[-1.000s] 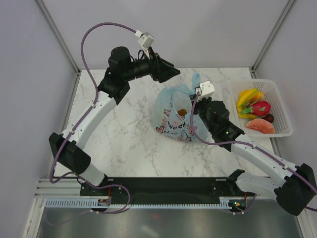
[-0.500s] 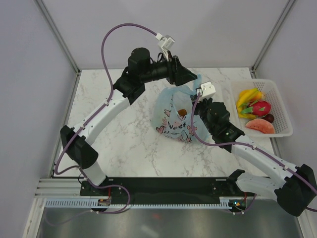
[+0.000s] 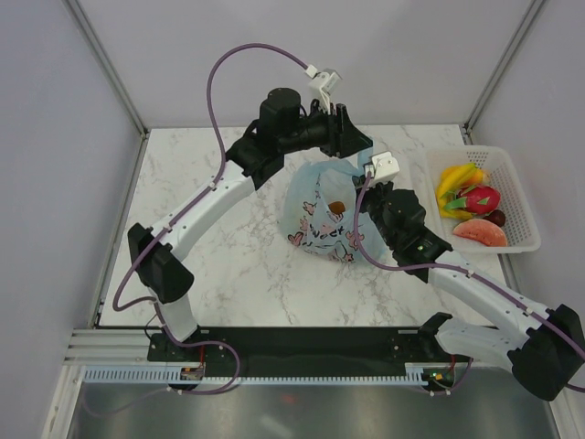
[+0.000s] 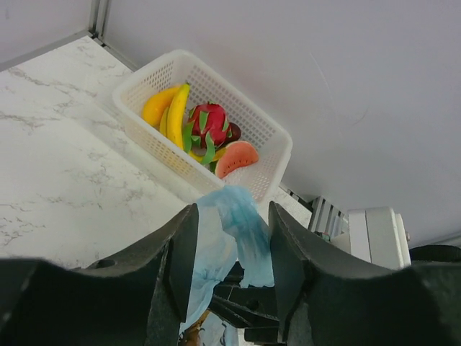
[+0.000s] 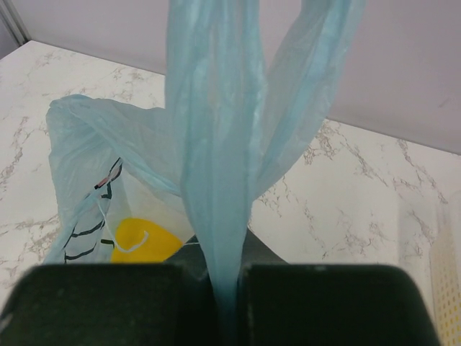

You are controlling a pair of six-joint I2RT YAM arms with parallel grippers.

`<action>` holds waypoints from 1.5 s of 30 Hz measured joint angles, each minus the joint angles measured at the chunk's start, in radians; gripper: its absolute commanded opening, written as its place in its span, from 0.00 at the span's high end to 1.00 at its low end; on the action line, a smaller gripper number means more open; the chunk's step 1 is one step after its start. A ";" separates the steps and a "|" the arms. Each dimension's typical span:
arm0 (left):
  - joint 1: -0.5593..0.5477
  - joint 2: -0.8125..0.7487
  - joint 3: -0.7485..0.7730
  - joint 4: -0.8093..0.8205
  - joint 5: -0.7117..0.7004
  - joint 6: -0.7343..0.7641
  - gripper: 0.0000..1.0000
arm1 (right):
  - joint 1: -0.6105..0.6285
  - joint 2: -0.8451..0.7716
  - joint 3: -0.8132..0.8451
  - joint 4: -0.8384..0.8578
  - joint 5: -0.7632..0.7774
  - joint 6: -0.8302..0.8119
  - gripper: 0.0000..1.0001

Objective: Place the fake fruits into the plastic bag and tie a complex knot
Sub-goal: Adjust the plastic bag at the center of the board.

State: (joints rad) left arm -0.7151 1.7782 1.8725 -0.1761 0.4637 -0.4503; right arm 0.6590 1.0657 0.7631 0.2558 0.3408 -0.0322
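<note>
The light-blue plastic bag (image 3: 320,215) stands mid-table, and a tan fruit (image 3: 337,207) shows inside its mouth. My right gripper (image 5: 227,288) is shut on one twisted handle of the bag (image 5: 216,144) and sits at the bag's right side (image 3: 364,199). The other handle loop (image 4: 241,216) stands up between the fingers of my left gripper (image 4: 232,216), whose jaws are open around it, above the bag's far edge (image 3: 358,146). The bananas (image 3: 457,178), dragon fruit (image 3: 480,198), orange-red slice (image 3: 480,233) and dark ball (image 3: 496,218) lie in the basket.
The white mesh basket (image 3: 521,197) sits at the table's far right edge, against the wall; in the left wrist view the same basket (image 4: 137,90) lies beyond the handle. A yellow patch (image 5: 144,241) shows through the bag's wall.
My left arm has swung right across the back of the table until its jaws are around the bag's raised handle, and the jaws have narrowed. The right arm and bag have stayed put.
</note>
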 measured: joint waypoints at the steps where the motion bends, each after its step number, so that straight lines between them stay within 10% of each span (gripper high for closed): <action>1: -0.006 0.005 0.009 -0.013 -0.013 0.004 0.65 | 0.000 -0.001 0.000 0.000 0.001 0.000 1.00; 5: -0.020 0.009 0.016 -0.036 -0.050 0.026 0.98 | 0.000 -0.006 -0.004 0.000 0.005 0.001 1.00; 45: -0.130 -0.446 -0.811 0.430 -0.487 0.036 0.98 | -0.073 0.001 0.078 -0.232 -0.146 0.178 1.00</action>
State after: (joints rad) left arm -0.8448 1.3327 1.0611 0.2535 -0.0231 -0.4141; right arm 0.5858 1.0664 0.8410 0.0242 0.1947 0.1459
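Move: The light-blue bag's upright top flap is right between the left hand's open fingers, about 2 cm to its right and 1 cm below, level forward. From the left hand, the right fingers pinching the rim are straight below by about 12 cm; the bag's body sits some 4 cm ahead, 4 cm left and 31 cm below. From the right hand, the flap stands roughly 10 cm above and 1 cm ahead, with no sideways offset. Left fingers pinch the bag's flap and draw it 8 cm down, 7 left and back; right keeps its pinch. ##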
